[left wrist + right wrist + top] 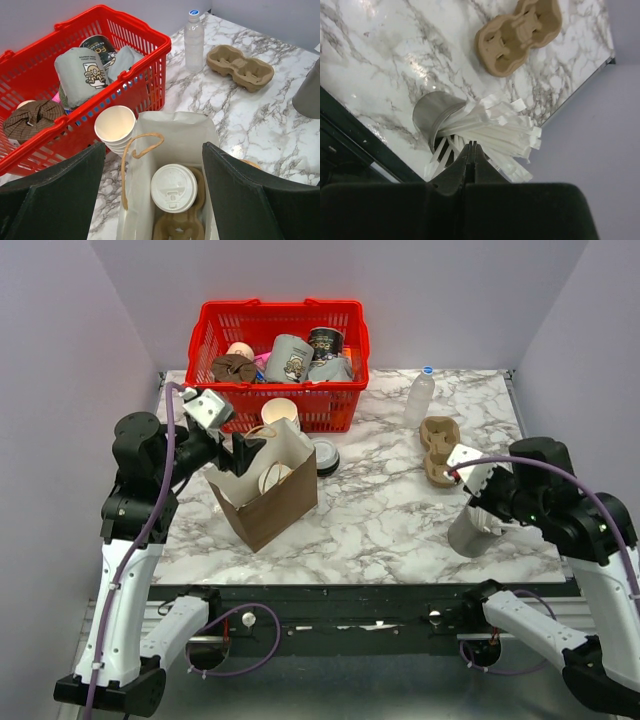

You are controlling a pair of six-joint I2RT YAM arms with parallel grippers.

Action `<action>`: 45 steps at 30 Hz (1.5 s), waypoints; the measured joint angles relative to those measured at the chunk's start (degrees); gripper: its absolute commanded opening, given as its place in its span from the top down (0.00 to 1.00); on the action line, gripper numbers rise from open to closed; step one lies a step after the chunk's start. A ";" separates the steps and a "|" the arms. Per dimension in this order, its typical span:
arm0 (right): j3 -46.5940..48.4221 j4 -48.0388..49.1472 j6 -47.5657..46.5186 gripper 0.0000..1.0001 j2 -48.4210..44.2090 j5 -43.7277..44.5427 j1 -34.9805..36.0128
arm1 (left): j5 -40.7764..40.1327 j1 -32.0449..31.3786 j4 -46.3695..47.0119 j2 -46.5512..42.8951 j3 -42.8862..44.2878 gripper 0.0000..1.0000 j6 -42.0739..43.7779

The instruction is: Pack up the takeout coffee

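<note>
The takeout coffee [174, 187], a cup under a white lid, stands in a brown cardboard carrier [186, 226] at the bottom of the open paper bag [185, 132]. From above, the bag [270, 505] sits at the table's left with the cup's lid [273, 477] showing inside. My left gripper [152, 150] is open, its fingers in the air by the bag's mouth. My right gripper [471, 144] is shut, its tips at the mouth of a metal tin [427, 112] full of paper-wrapped straws [495, 127]. Whether a straw is pinched between the tips does not show.
A red basket [275, 307] at the back holds grey printed toilet paper rolls and a brown cloth item. Nested paper cups [115, 125] stand beside the bag. Spare lids [326, 455], a water bottle [420, 397] and a second cardboard carrier [437, 450] lie to the right.
</note>
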 measured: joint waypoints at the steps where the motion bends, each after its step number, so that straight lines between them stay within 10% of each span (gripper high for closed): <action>1: 1.29 0.00 -0.20 0.99 0.07 -0.46 0.00 | 0.00 -0.02 0.07 0.33 0.00 0.13 0.04; 19: 50.42 0.66 0.52 0.99 20.57 -16.26 0.00 | -0.11 -0.02 0.92 7.04 4.68 0.13 0.61; 33: 55.67 26.36 20.55 0.99 36.06 -36.20 1.90 | -10.29 0.00 -4.37 6.43 10.64 0.13 4.11; 45: 66.25 44.33 30.69 0.99 52.17 -39.32 17.00 | -20.50 1.31 -6.03 3.48 10.71 0.12 6.62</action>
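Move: The shut right fingers already pinch a wrapped straw. The paper bag stands about 40 cm to this hand's left and 13 cm ahead, its middle some 15 cm lower. The straw cup is some 6 cm ahead and 20 cm below; the lids lie about 25 cm ahead and 27 cm left, 26 cm down. From the left hand, the bag is roughly 5 cm ahead, 3 cm right and 27 cm below. Right hand carries the pinched straw some 30 cm up and 30 cm left; left hand backs off left, open. ##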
